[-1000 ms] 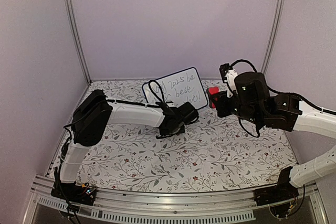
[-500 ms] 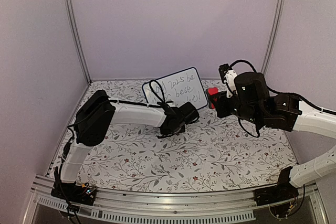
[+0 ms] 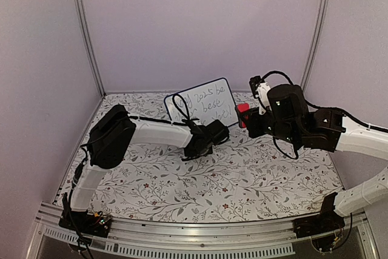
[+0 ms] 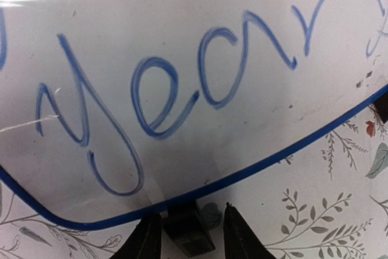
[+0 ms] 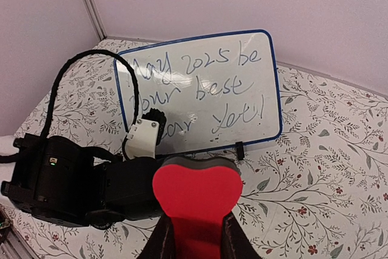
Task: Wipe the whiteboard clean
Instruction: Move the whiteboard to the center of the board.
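The whiteboard (image 3: 206, 102) stands tilted at the back of the table, with blue handwriting across it (image 5: 200, 89). In the left wrist view its lower edge (image 4: 182, 59) fills the frame, showing the word "year". My left gripper (image 4: 189, 213) straddles the board's black left foot (image 4: 188, 235). The left finger touches the foot and the right finger stands a little apart from it. My right gripper (image 5: 195, 225) is shut on a red eraser (image 5: 195, 195), held just right of the board (image 3: 244, 113) and clear of its surface.
The table has a floral cloth (image 3: 242, 180). Pale walls and metal corner posts (image 3: 85, 34) close in the back and sides. The board's second black foot (image 5: 240, 150) rests on the cloth. A black cable (image 3: 179, 104) loops over the left arm in front of the board.
The left jaws have narrowed around the board's foot. The right arm with the eraser has shifted slightly left toward the board.
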Robot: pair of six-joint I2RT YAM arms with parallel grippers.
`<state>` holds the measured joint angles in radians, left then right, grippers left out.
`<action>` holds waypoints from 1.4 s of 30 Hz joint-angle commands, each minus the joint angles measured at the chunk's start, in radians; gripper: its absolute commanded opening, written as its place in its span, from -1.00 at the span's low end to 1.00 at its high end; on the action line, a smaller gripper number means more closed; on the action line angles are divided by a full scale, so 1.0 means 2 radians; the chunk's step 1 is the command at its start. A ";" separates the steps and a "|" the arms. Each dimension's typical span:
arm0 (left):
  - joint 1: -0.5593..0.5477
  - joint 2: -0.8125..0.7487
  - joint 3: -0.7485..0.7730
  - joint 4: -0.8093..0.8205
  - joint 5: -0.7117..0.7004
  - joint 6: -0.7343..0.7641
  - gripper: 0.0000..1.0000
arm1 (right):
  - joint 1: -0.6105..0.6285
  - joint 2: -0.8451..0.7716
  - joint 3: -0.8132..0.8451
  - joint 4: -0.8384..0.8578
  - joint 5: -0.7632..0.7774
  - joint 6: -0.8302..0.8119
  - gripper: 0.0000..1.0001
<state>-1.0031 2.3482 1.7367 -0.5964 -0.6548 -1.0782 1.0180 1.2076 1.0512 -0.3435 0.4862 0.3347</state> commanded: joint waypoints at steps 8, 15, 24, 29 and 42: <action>0.015 0.011 -0.002 0.001 -0.015 -0.003 -0.41 | -0.003 0.007 -0.003 0.010 -0.010 -0.002 -0.65; 0.015 0.001 -0.018 0.006 -0.011 -0.007 -0.67 | -0.003 0.009 -0.006 0.011 -0.015 0.002 -0.66; 0.009 -0.018 -0.050 0.008 -0.014 -0.014 -0.91 | -0.003 0.015 -0.006 0.011 -0.020 0.003 -0.67; 0.000 -0.037 -0.077 0.008 -0.003 -0.028 -0.98 | -0.003 0.016 -0.007 0.012 -0.022 0.004 -0.67; -0.050 -0.093 -0.168 -0.019 0.032 -0.106 -0.96 | -0.003 0.021 -0.003 0.013 -0.024 0.002 -0.67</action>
<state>-1.0428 2.1757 1.4414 -0.5468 -0.6613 -1.2198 1.0180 1.2369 1.0454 -0.3408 0.4389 0.3367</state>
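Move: The left hand is low at the whiteboard's bottom edge, its part-open fingers already around the board's left black foot, about 1 cm ahead at the same height. The whiteboard's middle is some 8 cm ahead, 7 cm to the right and 8 cm up; its other foot stands roughly 15 cm to the right and 3 cm farther out. From the right hand, which holds the red eraser high, the left foot lies about 10 cm ahead, 22 cm left and 26 cm down. Easing barely a centimetre forward and to its left, the left hand closes its fingers until they pinch the whiteboard's left foot, then drags that foot back towards the base and left, level over the table, with about 5 cm of backward pull. The right hand keeps the eraser aloft, sinking about 1.5 cm. ##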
